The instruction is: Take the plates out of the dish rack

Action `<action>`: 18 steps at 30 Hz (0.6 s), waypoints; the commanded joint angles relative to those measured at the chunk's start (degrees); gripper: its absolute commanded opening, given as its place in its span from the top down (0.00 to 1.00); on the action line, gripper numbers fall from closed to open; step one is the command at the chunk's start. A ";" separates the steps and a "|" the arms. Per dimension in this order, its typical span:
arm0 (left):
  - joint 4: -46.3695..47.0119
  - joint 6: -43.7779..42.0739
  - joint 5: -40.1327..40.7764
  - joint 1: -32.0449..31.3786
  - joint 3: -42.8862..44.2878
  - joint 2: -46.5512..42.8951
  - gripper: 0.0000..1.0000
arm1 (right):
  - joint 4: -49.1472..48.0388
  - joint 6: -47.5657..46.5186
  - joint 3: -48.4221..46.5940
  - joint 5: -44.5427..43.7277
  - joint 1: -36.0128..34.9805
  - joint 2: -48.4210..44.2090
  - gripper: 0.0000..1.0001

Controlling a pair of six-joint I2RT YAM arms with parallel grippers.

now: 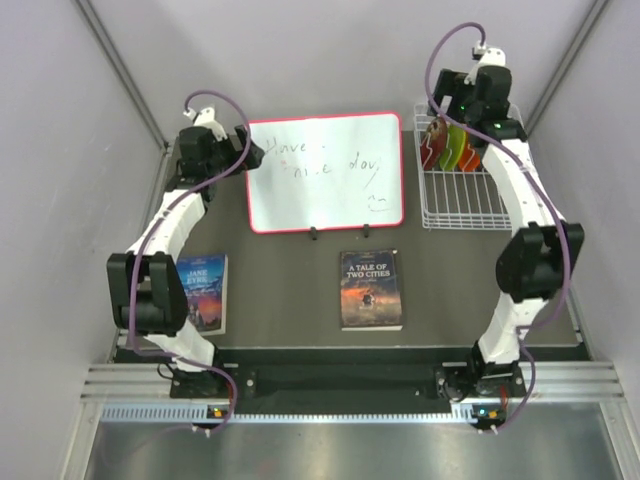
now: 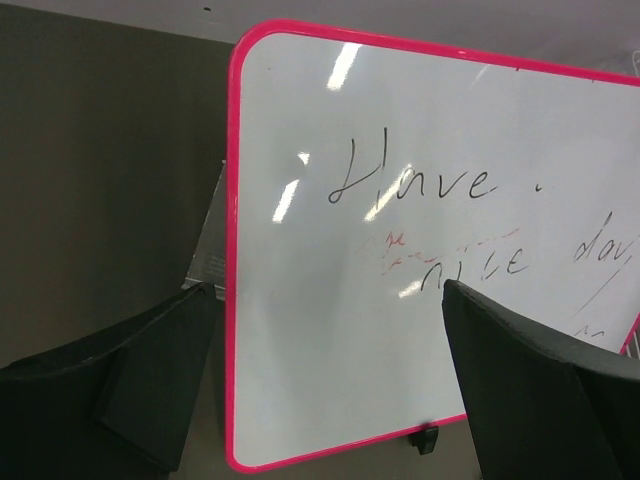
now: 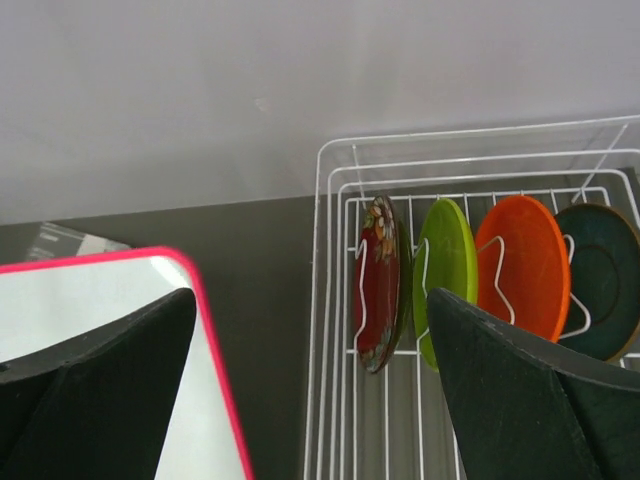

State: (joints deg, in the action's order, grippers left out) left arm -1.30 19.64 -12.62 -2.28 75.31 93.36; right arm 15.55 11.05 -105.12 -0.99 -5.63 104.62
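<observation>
The white wire dish rack (image 1: 459,214) (image 3: 331,170) stands at the back right of the table. Upright in its slots are the plates: a dark red flowered one (image 3: 378,285) (image 1: 432,148), a lime green one (image 3: 446,262) (image 1: 455,147), an orange one (image 3: 525,262) (image 1: 471,156) and a teal one (image 3: 602,280) with an orange-brown rim. My right gripper (image 3: 310,300) (image 1: 452,100) hangs open above the rack's far left end, holding nothing and touching no plate. My left gripper (image 2: 328,290) (image 1: 243,150) is open and empty by the whiteboard's left edge.
A red-framed whiteboard (image 1: 325,170) (image 2: 400,250) (image 3: 100,310) with handwriting stands propped at the back middle, just left of the rack. Two books lie nearer the front: Jane Eyre (image 1: 203,290) on the left, A Tale of Two Cities (image 1: 370,290) in the middle. Walls enclose the table.
</observation>
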 commanded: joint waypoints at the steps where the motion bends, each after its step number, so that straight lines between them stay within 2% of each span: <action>1: 0.86 -0.48 -1.52 0.26 2.91 1.56 0.01 | 4.40 -1.03 -12.18 -2.08 -0.61 9.52 0.02; 5: 3.41 -0.48 -2.93 0.26 2.39 2.44 0.01 | 4.40 -1.91 -15.64 -4.01 -0.61 15.26 0.10; 7: 3.50 -0.92 -3.37 0.26 2.47 2.61 0.01 | 4.40 -2.17 -16.08 -5.15 -0.61 17.19 0.17; 14: 3.41 -1.44 -3.55 0.26 2.21 3.23 0.01 | 3.52 -2.52 -16.34 -7.52 -0.61 21.94 0.18; 15: 3.41 -1.62 -3.46 0.18 2.21 3.32 0.01 | 3.43 -2.52 -16.34 -7.62 -0.61 22.38 0.21; 16: 3.32 -1.71 -3.29 0.26 2.21 3.49 0.01 | 3.69 -2.70 -16.69 -7.79 -0.61 23.25 0.30; 18: 3.23 -1.88 -3.20 0.26 2.39 3.67 0.01 | 3.70 -2.96 -16.96 -8.85 -0.61 24.31 0.32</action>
State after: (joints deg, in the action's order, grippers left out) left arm -0.47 19.11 -15.44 -2.28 75.75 96.31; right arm 20.21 8.95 -118.30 -7.03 -5.63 127.24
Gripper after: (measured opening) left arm 0.990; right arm 0.702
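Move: The red floral plate, leftmost in the dish rack, stands about 10 cm ahead of the right hand, some 2 cm to its right and roughly 20 cm below. The green plate stands about 5 cm to the right of that plate and the orange one about 10 cm right of it, both level with it in reach. From the left hand, the red plate lies about 16 cm ahead, some 44 cm right and 12 cm lower. The red floral plate at the rack's left end is what the right hand comes down towards: forward and down together at first, then mostly down, about 14 cm lower and 7 cm farther out in all. The wrist tips some 15 degrees more downward, and the wide-open fingers close part-way, one lined up on either side of the plate, no touch yet to be seen. ##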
